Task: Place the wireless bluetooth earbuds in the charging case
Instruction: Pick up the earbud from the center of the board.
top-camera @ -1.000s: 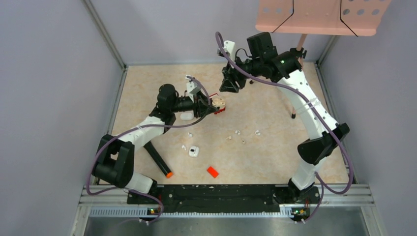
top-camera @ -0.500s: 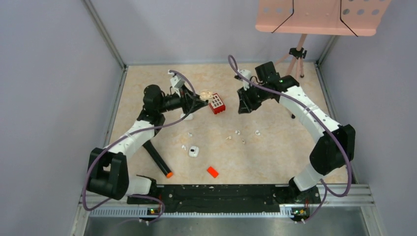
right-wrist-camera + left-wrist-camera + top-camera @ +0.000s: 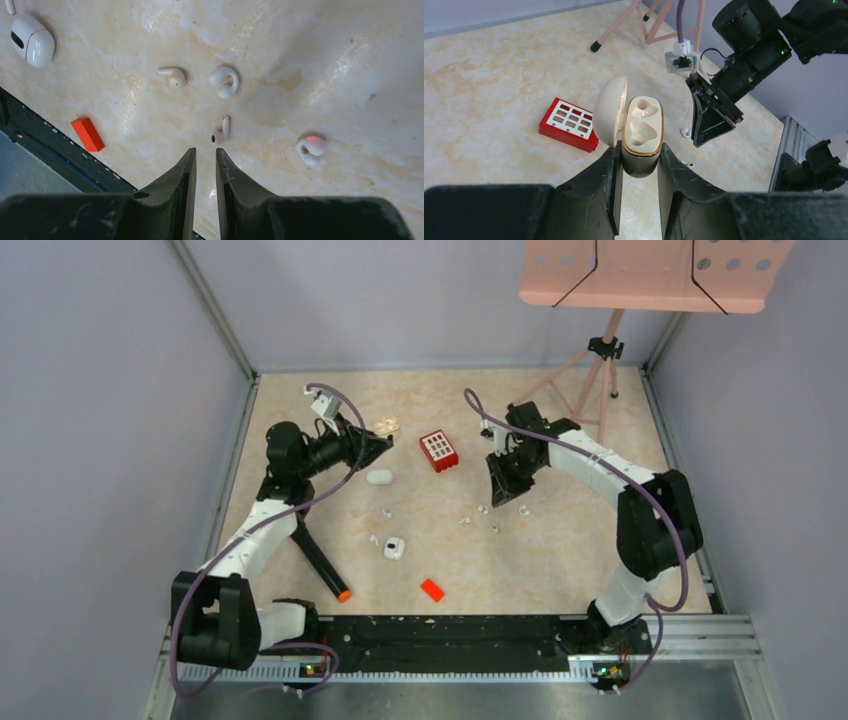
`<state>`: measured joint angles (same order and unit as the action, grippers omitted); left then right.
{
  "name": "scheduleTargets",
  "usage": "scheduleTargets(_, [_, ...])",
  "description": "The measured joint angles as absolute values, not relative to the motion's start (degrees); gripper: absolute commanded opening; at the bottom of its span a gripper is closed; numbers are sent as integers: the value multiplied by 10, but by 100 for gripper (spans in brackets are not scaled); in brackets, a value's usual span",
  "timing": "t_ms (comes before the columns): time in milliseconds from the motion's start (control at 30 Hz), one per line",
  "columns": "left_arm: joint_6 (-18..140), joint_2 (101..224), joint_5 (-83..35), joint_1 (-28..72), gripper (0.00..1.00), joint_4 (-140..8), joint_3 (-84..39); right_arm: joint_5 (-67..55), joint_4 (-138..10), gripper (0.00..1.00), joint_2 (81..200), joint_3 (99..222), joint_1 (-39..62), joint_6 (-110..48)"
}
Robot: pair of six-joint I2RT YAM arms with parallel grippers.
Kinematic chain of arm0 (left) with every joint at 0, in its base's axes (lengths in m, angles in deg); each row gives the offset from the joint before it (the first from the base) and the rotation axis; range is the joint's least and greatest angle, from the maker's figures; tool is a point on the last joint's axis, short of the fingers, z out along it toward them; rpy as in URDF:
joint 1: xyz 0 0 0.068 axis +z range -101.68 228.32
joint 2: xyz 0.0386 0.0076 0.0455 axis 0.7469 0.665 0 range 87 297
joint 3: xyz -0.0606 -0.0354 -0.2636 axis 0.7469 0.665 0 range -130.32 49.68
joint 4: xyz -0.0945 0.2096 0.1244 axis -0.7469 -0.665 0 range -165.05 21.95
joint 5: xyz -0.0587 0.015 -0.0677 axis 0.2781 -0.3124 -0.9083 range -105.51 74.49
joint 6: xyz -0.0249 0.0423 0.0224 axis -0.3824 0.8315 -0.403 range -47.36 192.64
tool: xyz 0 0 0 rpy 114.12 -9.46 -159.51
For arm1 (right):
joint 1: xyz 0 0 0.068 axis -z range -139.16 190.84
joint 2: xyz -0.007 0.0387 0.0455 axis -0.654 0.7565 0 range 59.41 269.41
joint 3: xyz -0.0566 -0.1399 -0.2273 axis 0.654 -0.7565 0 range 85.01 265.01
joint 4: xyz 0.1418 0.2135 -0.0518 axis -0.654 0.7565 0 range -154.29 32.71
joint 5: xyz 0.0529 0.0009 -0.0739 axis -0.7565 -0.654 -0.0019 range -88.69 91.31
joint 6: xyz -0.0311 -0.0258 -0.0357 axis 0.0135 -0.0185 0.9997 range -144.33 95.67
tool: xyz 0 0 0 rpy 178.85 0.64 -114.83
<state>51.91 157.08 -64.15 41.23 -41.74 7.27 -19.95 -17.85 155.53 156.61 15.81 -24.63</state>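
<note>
The charging case (image 3: pixel 642 131), cream with a gold rim, has its lid swung open and both sockets empty. My left gripper (image 3: pixel 640 148) is shut on its lower body and holds it above the table at the back left (image 3: pixel 385 426). Several small white earbuds lie on the table in the right wrist view: a short-stemmed one (image 3: pixel 223 129) just beyond my fingertips, a hooked one (image 3: pixel 226 81), a stemmed one (image 3: pixel 172 76) and one with a red glow (image 3: pixel 311 147). My right gripper (image 3: pixel 205 151) hangs just above them (image 3: pixel 497 502). Its jaws are narrowly apart with nothing between.
A red block (image 3: pixel 438 450) lies between the arms. Two closed white cases (image 3: pixel 379 477) (image 3: pixel 394 548), two more small white pieces (image 3: pixel 386 513) and an orange-red chip (image 3: pixel 432 589) sit nearer. A black marker (image 3: pixel 322 565) lies at the left. A pink stand's tripod (image 3: pixel 590 370) is back right.
My left arm has drawn back to the left with the open case. My right arm has swung down and nearer, over the earbuds, with its jaws narrowing.
</note>
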Motion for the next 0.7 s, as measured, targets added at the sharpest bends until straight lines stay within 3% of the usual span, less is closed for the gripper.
scheduleTargets(500, [470,1487,-550,443,0,-475,100,-227,-212,40,1685,1622,86,-280])
scheduleTargets(700, [466,1465,-543,451,0,-485,110,-223,-214,41,1705,1636,75,-286])
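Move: The central earbud lies about 8 cm to the right hand's left, level with it fore and aft, and some 8 cm below. On the table too, a loop-shaped earbud lies roughly 4 cm left and 3 cm ahead of that hand, a short-stem earbud 2 cm left and 2 cm back, and a far loop earbud 4 cm right and 2 cm ahead. From the left hand the central earbud is about 14 cm right, 6 cm back and 25 cm down. Nothing is touched on the table yet: the right hand heads left about 6.5 cm while sinking some 5 cm, passing above the loop-shaped earbud towards the central one, its pointed-down fingers spreading as it comes in. The left hand keeps its grip on the open case and draws it some 4 cm left, turning about 15 degrees counter-clockwise. ##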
